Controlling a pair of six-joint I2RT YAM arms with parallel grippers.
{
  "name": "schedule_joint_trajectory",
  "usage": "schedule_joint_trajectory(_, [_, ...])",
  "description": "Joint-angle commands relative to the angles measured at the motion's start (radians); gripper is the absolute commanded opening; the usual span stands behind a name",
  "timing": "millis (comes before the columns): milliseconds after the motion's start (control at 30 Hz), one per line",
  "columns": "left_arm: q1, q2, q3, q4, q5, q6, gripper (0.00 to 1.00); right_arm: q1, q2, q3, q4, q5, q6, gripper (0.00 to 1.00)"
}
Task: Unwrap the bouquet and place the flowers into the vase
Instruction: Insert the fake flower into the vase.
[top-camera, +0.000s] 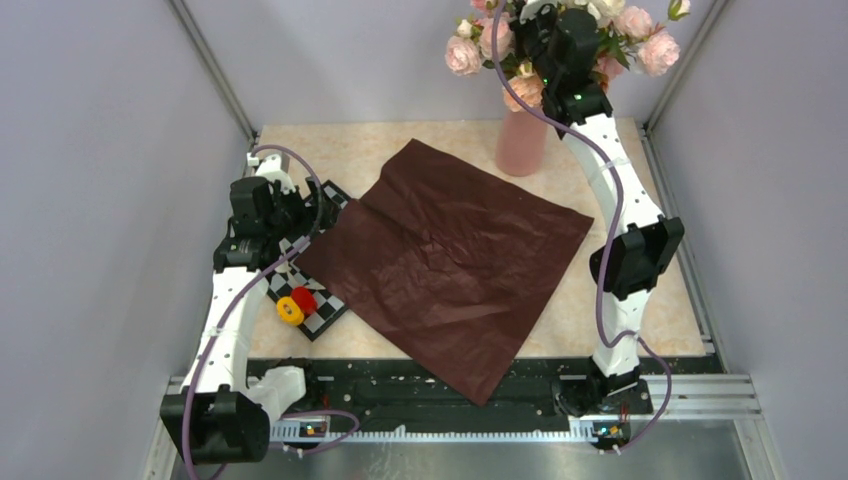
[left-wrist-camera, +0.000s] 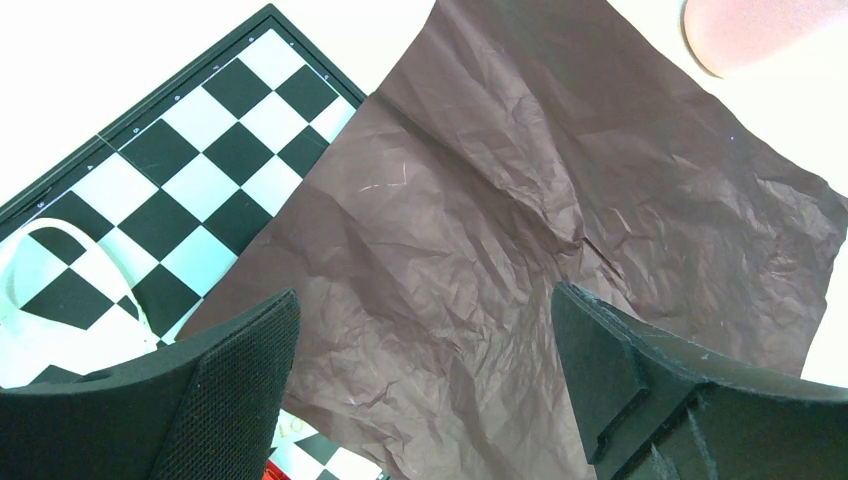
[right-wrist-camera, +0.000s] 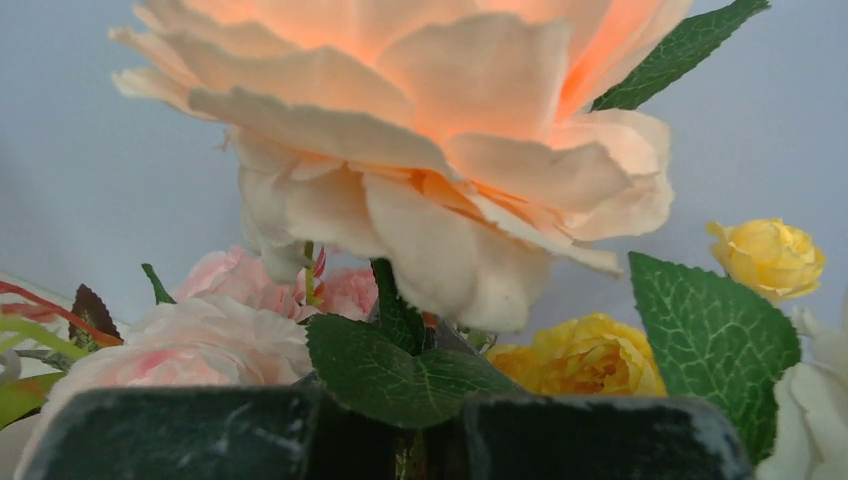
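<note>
The flowers (top-camera: 470, 50) stand in the salmon-pink vase (top-camera: 521, 140) at the back of the table. My right gripper (top-camera: 538, 74) is up among the blooms. In the right wrist view it (right-wrist-camera: 415, 445) is shut on a thin green stem under a big peach bloom (right-wrist-camera: 440, 110), with a leaf (right-wrist-camera: 400, 375) lying over the jaws. The bouquet's dark red paper (top-camera: 445, 250) lies unfolded and flat on the table. My left gripper (top-camera: 300, 215) hangs open over the paper's left edge (left-wrist-camera: 425, 310), with nothing between its fingers.
A small chessboard (top-camera: 325, 315) lies partly under the paper's left side, with a red piece (top-camera: 303, 299) and a yellow ring (top-camera: 290, 311) on it. A white ribbon loop (left-wrist-camera: 60, 280) rests on the board. Grey walls close in the table on three sides.
</note>
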Motion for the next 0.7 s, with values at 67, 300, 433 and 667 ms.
schedule_joint_trajectory(67, [0.007, -0.023, -0.003, 0.028, 0.000, 0.015, 0.99, -0.021, -0.023, -0.028, 0.029, 0.009, 0.018, 0.00])
schedule_joint_trajectory(300, [0.007, -0.025, -0.004, 0.029, 0.001, 0.015, 0.99, -0.028, -0.037, -0.037, 0.018, -0.002, 0.027, 0.00])
schedule_joint_trajectory(433, [0.007, -0.027, -0.004, 0.029, 0.001, 0.015, 0.99, -0.028, -0.051, -0.043, 0.017, -0.005, 0.030, 0.15])
schedule_joint_trajectory(667, [0.007, -0.027, -0.003, 0.028, 0.006, 0.015, 0.99, -0.028, -0.088, -0.086, 0.033, -0.004, 0.044, 0.34])
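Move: The flower's stem is already between the right hand's shut fingers, its peach head about 7 cm straight above them. The vase stands below that hand, its middle some 34 cm down, about level fore-and-aft and 4 cm to the right. Pink roses sit roughly 9 cm left and 4 cm ahead at finger height, yellow roses about 12 cm ahead, 4 cm right and slightly higher. From the left hand, the vase is some 22 cm ahead, 38 cm right and 9 cm lower. The flower's stem is lowered farther towards the vase by the right hand, which sinks a little, easing slightly forward and left, then pauses. There the fingers open to about a third, ending their pinch but staying either side of the stem, and the hand sinks again, about 3 cm down in all, its tips dipping slightly. ##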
